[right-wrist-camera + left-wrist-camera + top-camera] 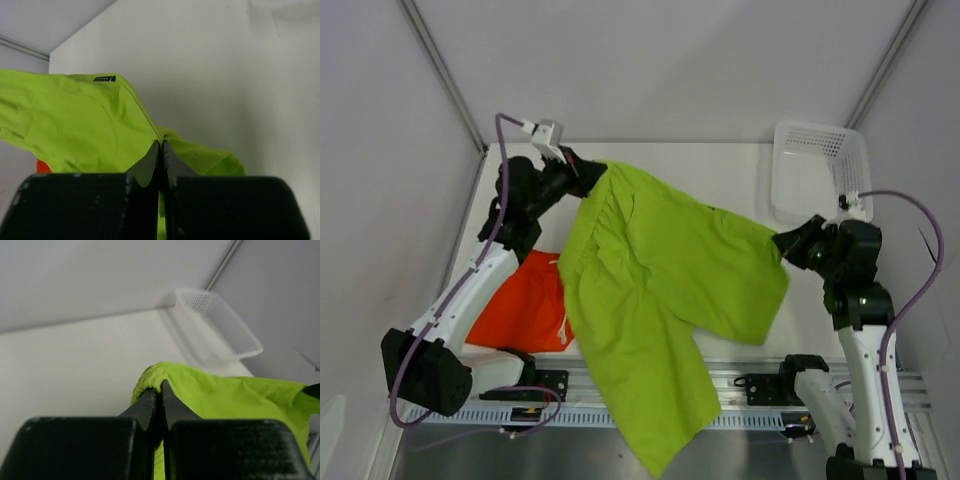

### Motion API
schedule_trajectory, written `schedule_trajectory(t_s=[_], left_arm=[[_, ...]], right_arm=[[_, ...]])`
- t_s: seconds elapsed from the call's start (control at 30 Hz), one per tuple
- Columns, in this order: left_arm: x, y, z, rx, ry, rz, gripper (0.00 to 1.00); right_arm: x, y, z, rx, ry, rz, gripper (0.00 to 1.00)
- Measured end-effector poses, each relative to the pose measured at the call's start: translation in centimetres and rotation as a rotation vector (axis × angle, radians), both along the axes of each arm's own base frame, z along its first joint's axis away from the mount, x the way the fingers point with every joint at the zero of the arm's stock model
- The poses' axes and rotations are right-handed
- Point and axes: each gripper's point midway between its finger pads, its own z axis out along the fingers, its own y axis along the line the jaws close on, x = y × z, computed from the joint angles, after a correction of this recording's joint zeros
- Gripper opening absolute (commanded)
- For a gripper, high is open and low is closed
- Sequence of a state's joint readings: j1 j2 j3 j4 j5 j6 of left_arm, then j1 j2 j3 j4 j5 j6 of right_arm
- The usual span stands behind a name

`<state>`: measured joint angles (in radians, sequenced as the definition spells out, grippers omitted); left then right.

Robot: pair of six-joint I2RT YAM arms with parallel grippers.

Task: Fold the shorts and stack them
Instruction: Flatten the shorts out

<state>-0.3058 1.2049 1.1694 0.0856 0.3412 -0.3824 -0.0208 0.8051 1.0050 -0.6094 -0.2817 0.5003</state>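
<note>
The lime green shorts (655,290) hang stretched in the air between my two grippers, one leg drooping past the table's near edge. My left gripper (592,180) is shut on the waistband corner at the back left; in the left wrist view the green shorts (225,395) bunch over its pinched tips (160,390). At the right, my right gripper (782,243) is shut on the other leg's hem corner, and green cloth (85,120) spreads from its tips (160,149). The orange-red shorts (525,305) lie flat on the table at the left, partly under the green pair, with a white drawstring (563,325) showing.
A white mesh basket (817,170) stands at the table's back right corner, also in the left wrist view as the basket (220,330). White enclosure walls stand on the left, right and back. A metal rail (740,395) runs along the near edge between the arm bases.
</note>
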Motion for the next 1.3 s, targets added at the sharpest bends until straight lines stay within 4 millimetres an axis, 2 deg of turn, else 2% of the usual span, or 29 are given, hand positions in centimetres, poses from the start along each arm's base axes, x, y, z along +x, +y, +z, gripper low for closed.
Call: schedule_trajectory(t_s=[0.07, 0.17, 0.3, 0.4, 0.5, 0.6, 0.7, 0.77, 0.8, 0.83, 0.87, 0.9, 0.93, 0.97, 1.0, 1.07, 1.13, 1.3], left_arm=[[0.4, 0.0, -4.9, 0.031, 0.064, 0.007, 0.00], [1.8, 0.0, -8.3, 0.053, 0.084, 0.031, 0.00], [6.5, -0.9, -9.8, 0.063, 0.050, 0.060, 0.00], [11.0, -1.4, -12.2, 0.097, 0.077, 0.103, 0.00], [14.4, -1.6, -14.2, 0.134, 0.095, 0.147, 0.00], [17.5, -1.7, -14.8, 0.161, 0.086, 0.188, 0.00], [20.4, -1.8, -14.0, 0.173, 0.048, 0.232, 0.00], [22.0, -1.7, -13.4, 0.173, 0.025, 0.254, 0.04], [23.0, -1.7, -13.1, 0.169, 0.016, 0.263, 0.08], [23.9, -1.9, -12.6, 0.162, 0.004, 0.268, 0.30], [24.9, -1.9, -12.5, 0.161, -0.005, 0.272, 0.48], [25.8, -1.9, -12.3, 0.153, -0.004, 0.276, 0.63], [26.9, -1.8, -12.2, 0.142, -0.009, 0.281, 0.82], [27.5, -1.6, -12.5, 0.141, 0.002, 0.284, 0.97], [28.0, -1.3, -12.9, 0.141, 0.017, 0.290, 0.99], [28.4, -0.7, -14.1, 0.144, 0.066, 0.300, 0.99], [28.4, 0.0, -15.2, 0.161, 0.106, 0.310, 0.99], [27.6, 0.9, -16.1, 0.193, 0.173, 0.335, 0.99]], right_arm=[[-1.4, -0.4, -2.5, 0.013, 0.006, -0.040, 0.00], [-1.6, -0.9, -5.4, 0.034, -0.003, -0.089, 0.00], [1.4, -1.5, -9.2, 0.045, 0.059, -0.140, 0.00], [4.3, -1.9, -12.6, 0.040, 0.140, -0.168, 0.00], [6.5, -2.3, -15.0, 0.031, 0.180, -0.187, 0.00], [9.1, -2.6, -15.3, 0.023, 0.182, -0.201, 0.00], [13.1, -2.9, -14.1, 0.016, 0.142, -0.212, 0.00], [15.8, -3.2, -13.0, 0.011, 0.103, -0.222, 0.00], [17.1, -3.2, -12.5, 0.007, 0.090, -0.226, 0.00], [18.6, -3.3, -12.2, 0.003, 0.073, -0.230, 0.00], [19.8, -3.5, -11.9, -0.001, 0.058, -0.236, 0.05], [21.1, -3.5, -11.8, -0.007, 0.056, -0.239, 0.18], [22.5, -3.7, -11.8, -0.016, 0.052, -0.246, 0.36], [23.5, -3.8, -11.9, -0.025, 0.053, -0.252, 0.43], [24.5, -4.0, -11.9, -0.035, 0.051, -0.257, 0.62], [25.4, -4.2, -11.9, -0.055, 0.055, -0.263, 0.78], [25.4, -4.2, -11.9, -0.083, 0.065, -0.266, 0.85], [24.2, -3.0, -11.1, -0.127, 0.073, -0.241, 0.84]])
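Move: Both hands still hold the green shorts up by two corners, the cloth hanging back towards the bases. The left hand's landing place, the bare far table, is about 32 cm ahead and 38 below; the red shorts lie roughly 15 cm back, 27 left and 38 below. For the right hand the bare far table is some 28 cm ahead, 3 right and 28 below, with the white basket about 33 ahead, 24 right and 22 below. Both hands sweep the green shorts about 25 cm forward while sinking some 10–15 cm, then open, releasing them. ##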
